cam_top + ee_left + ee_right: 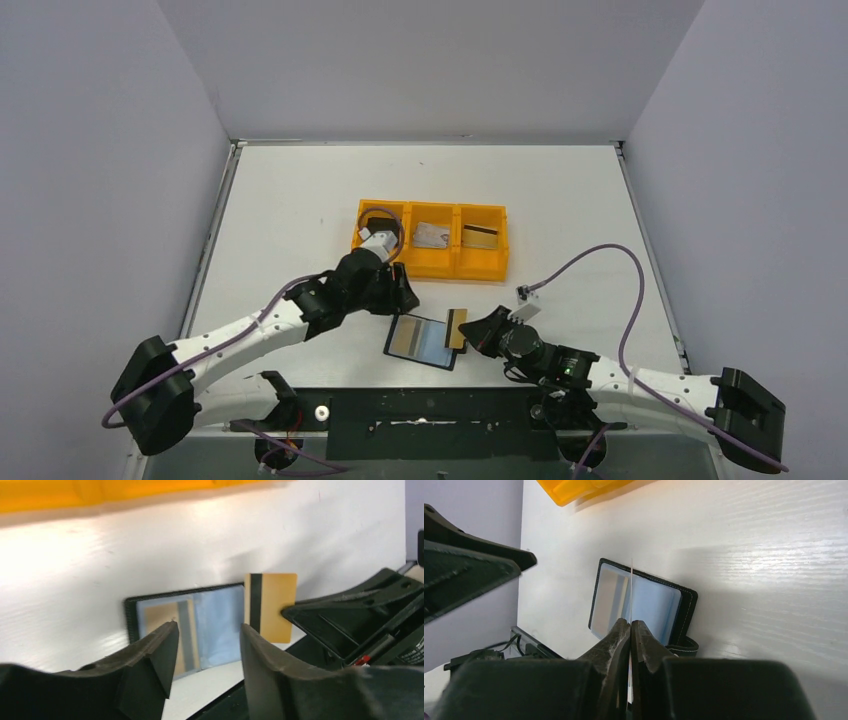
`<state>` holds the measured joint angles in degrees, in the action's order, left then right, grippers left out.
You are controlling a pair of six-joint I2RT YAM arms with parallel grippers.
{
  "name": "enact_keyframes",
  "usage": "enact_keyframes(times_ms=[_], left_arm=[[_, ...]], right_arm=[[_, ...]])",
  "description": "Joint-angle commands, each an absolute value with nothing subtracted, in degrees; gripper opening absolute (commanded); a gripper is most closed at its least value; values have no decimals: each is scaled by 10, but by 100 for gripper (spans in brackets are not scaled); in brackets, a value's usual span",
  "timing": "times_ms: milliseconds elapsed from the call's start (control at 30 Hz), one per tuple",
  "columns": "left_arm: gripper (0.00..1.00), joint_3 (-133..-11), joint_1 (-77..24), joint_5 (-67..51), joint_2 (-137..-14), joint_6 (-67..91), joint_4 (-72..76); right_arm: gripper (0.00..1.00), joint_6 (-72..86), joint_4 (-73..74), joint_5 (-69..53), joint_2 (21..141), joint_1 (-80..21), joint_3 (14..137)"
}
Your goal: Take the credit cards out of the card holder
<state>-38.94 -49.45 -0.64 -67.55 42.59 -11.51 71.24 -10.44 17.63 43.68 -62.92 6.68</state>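
Note:
The card holder (422, 341) lies open and flat near the table's front edge, showing blue-grey pockets (215, 622). A gold card (162, 622) with a grey stripe sits in its left pocket. My right gripper (470, 329) is shut on a gold credit card with a dark stripe (272, 605), held upright at the holder's right edge. In the right wrist view this card (631, 587) shows edge-on above the shut right gripper (630, 623) and the holder (651, 602). My left gripper (209, 630) hangs open and holds nothing, just behind the holder (131, 617), at its left.
The orange three-compartment tray (430, 266) stands behind the holder. A silvery-grey card (432, 235) lies in its middle compartment and a gold striped card (480, 235) in the right one. The left arm's wrist and cable overhang the left compartment. Walls close in the table.

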Motion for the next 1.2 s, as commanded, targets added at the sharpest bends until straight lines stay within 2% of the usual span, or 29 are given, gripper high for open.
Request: enact_keyframes(times_ms=[0,100,167,233,467,800,1033,1167], left_arm=[[55,-433,-433,27,-620,369,-205],[74,-441,-401,78,-584,347,-241],[82,-440,-387,116,-562,334,-255],[86,-439,-374,145,-540,322,-268],[88,-403,-362,240,-470,312,-280],[89,-397,-362,265,-408,302,-273],[89,-399,-372,263,-402,302,-284],[90,-398,-382,275,-405,299,-285]], right_arm=[[0,658,-95,223,422,-626,105],[0,618,-104,233,426,-625,116],[0,588,-103,239,429,-625,128],[0,554,-97,245,431,-625,144],[0,407,-70,282,440,-626,207],[0,140,-27,372,477,-626,316],[0,-101,-24,437,555,-612,369],[0,-198,-34,381,601,-555,378]])
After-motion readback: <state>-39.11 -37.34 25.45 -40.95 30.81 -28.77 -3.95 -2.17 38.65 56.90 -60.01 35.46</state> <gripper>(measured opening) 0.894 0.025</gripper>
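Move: The right hand already holds the gold card, and the orange box's right compartment lies about 20 cm ahead of it, 4 cm to its right and some 3 cm below. The middle compartment is also 20 cm ahead but 8 cm to its left. The open card holder lies about 10 cm left of this hand, 4 cm back and 5 cm below. From the left hand, the right compartment is roughly 13 cm ahead, 17 cm right and 7 cm below. Forward towards the orange box's right compartment, some 11 cm and rising about 5 cm, the right hand carries the pinched gold card, drifting a little right late on. It rolls about 70 degrees, left side down, its fingers coming round to point more forward. The empty left hand swings some 16 cm left, also rising and edging forward, away from the holder, turning counter-clockwise and opening wide. ##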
